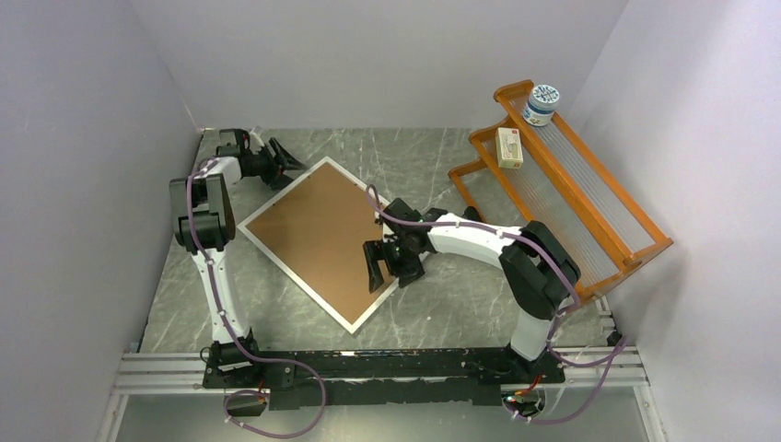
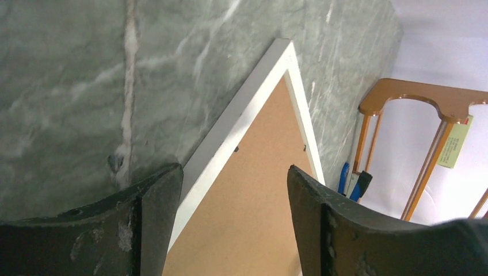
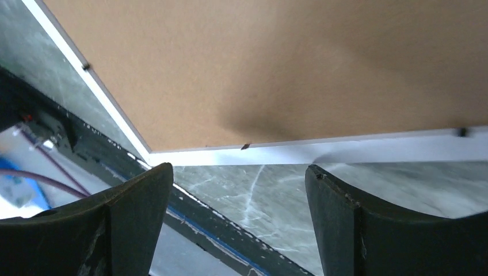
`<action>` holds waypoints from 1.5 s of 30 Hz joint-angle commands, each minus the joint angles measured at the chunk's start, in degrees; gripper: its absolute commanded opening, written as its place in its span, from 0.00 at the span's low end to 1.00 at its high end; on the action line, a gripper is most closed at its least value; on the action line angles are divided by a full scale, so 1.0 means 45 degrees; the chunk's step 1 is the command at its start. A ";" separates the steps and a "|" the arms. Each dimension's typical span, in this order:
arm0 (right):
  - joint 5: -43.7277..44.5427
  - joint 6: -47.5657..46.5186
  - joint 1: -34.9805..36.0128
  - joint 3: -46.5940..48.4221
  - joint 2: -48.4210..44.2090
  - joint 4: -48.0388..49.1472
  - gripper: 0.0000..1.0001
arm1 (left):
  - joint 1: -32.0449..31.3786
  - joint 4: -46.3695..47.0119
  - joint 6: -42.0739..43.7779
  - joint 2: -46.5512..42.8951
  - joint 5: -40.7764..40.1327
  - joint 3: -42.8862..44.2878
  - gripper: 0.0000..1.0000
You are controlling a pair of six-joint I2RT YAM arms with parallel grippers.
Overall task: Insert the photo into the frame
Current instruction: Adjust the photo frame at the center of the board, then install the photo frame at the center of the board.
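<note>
The frame lies flat on the marble table, back up, its thin white rim around a plain brown backing board. The photo is not in view. My left gripper is open at the frame's far corner; in the left wrist view its fingers straddle the white rim and the board, holding nothing. My right gripper hangs open over the frame's right edge. The right wrist view shows that rim and board beyond the open fingers, with bare table between them.
An orange wooden rack stands at the back right, carrying a small jar and a box. Walls close in the left, back and right. The arms' metal rail runs along the near edge.
</note>
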 commanded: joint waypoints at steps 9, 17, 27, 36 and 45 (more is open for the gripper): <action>0.1533 -0.0443 0.0291 0.4822 0.1958 0.1927 0.79 | 0.1747 -0.5629 0.0711 -0.4078 -0.5533 -0.1893 0.74; -0.2303 0.2190 0.0895 0.9315 0.5985 0.5415 0.45 | 0.2478 -0.6103 0.0628 -0.7340 -0.6902 -0.5372 0.69; -0.3522 0.5041 0.1454 1.2258 0.9473 0.8832 0.30 | 0.2672 -0.5508 0.1409 -0.6683 -0.5992 -0.6573 0.32; -0.3341 0.5340 0.1478 1.3768 1.0878 0.7966 0.28 | 0.2669 -0.5740 0.1462 -0.6076 -0.6288 -0.6548 0.26; -0.3918 0.5446 0.1570 1.3665 1.1220 0.8223 0.27 | 0.2668 -0.5892 0.1310 -0.5925 -0.6496 -0.6468 0.23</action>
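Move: The photo frame lies askew, backing board up, one corner towards each side. The left hand's goal, the near-left bar beside the left corner, is about 20 cm back, 11 cm left and 3 cm below it; that corner is some 15 cm back and 14 cm left, the far corner 5 cm ahead and 8 cm right. From the right hand the left corner is about 17 cm ahead and 36 cm left, the board's middle 12 cm ahead and 12 cm left, both slightly below. The left hand ends up pinching the near-left bar beside the left corner, one finger outside and one inside: from the far-left bar it swings back some 20 cm and left, lifting on the way, then sinks as its fingers close and tip steeper. The right hand rises off the near-right side, crosses left nearly 30 cm and forward over the board, narrowing its fingers and tipping them leftward, then eases down beside that pinch. ##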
